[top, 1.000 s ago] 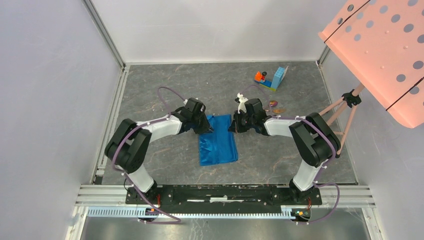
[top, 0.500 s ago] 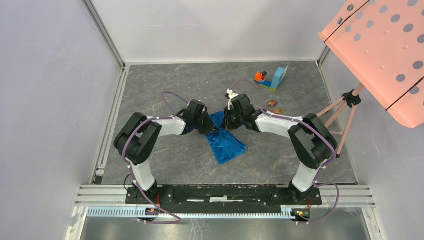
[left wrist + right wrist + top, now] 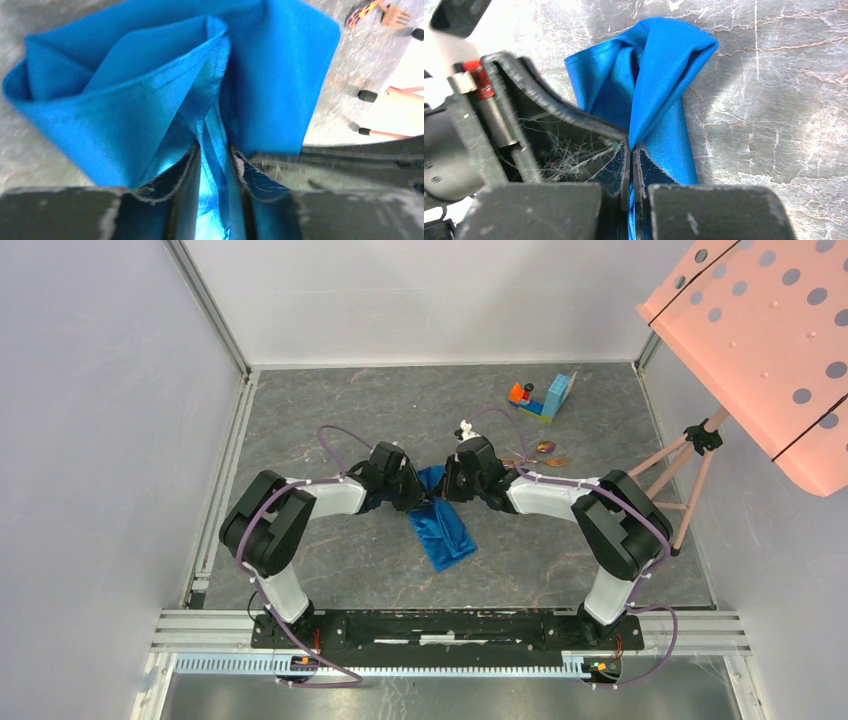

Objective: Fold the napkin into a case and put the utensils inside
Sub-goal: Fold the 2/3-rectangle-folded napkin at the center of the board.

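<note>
The bright blue napkin (image 3: pixel 445 532) is bunched into a narrow, slanted bundle on the grey table, pinched at its far end between both grippers. My left gripper (image 3: pixel 412 495) holds folds of the cloth (image 3: pixel 150 100) between jaws that stand slightly apart (image 3: pixel 214 147). Pressed tightly together, the right gripper (image 3: pixel 452 488) clamps a thin edge of the napkin (image 3: pixel 664 75) between its tips (image 3: pixel 631 144). The two grippers nearly touch each other. The copper utensils (image 3: pixel 548 455) lie on the table just behind the right arm, and they also show in the left wrist view (image 3: pixel 395 15).
An orange-and-blue toy block piece (image 3: pixel 540 398) stands at the back right. A pink tripod (image 3: pixel 690 460) with a perforated pink panel (image 3: pixel 770 340) stands at the right edge. White walls enclose the table on three sides.
The two grippers have come together over the middle. The napkin, a flat oblong one second ago, is now gathered into a narrower bundle slanting towards the front right.
</note>
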Tool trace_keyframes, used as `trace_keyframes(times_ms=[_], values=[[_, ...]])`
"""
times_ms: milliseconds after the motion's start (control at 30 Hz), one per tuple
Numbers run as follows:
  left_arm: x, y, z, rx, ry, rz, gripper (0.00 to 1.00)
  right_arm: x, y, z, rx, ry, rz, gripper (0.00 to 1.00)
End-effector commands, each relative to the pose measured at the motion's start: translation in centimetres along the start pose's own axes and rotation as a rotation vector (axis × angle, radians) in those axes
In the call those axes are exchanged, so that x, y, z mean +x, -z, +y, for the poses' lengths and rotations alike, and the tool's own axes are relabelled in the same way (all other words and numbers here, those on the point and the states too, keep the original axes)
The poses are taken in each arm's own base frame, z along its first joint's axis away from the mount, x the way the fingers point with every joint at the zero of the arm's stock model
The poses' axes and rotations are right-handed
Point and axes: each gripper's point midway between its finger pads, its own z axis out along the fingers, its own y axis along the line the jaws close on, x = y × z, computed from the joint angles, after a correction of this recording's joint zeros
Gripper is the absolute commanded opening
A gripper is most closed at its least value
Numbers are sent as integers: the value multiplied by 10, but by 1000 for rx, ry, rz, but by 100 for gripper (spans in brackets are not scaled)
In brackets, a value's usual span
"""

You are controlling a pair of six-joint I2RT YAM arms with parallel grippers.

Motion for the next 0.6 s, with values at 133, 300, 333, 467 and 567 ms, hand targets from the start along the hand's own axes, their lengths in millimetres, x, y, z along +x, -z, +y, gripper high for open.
trace_keyframes(times_ms=[133,300,333,467,567], values=[[-2,57,-17,51,-81,-11,45,-6,4,7,-18,-1,-46,0],[-11,75,18,6,-21,-54,45,-8,6,7,-16,11,-47,0],[-11,75,24,2,-9,-47,46,-7,6,8,-18,11,-47,0],[-13,64,34,-2,2,-41,48,-7,7,12,-24,15,-46,0],[-17,49,39,-27,8,-24,48,-7,6,16,-25,20,-45,0]])
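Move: The napkin's left long edge lies about 4 cm to the left of the left hand, level with it fore and aft and some 2 cm lower. The napkin's far end is about 6 cm ahead and 1 cm right, its near end some 11 cm back and 6 cm right; the utensils lie roughly 22 cm right and 9 cm ahead. From the right hand, which already pinches the raised fold, that left edge is about 7 cm left, 1 cm back and 5 cm down. Leftwards in a quick arc, the left hand comes free of the cloth beside the right fingertips and swings about 7 cm over the napkin's left part, edging back slightly, rising some 5 cm and then sinking again to hover by the left edge. Its fingers spread from about a quarter to half open. The right hand stays put and keeps its pinch on the raised fold. ##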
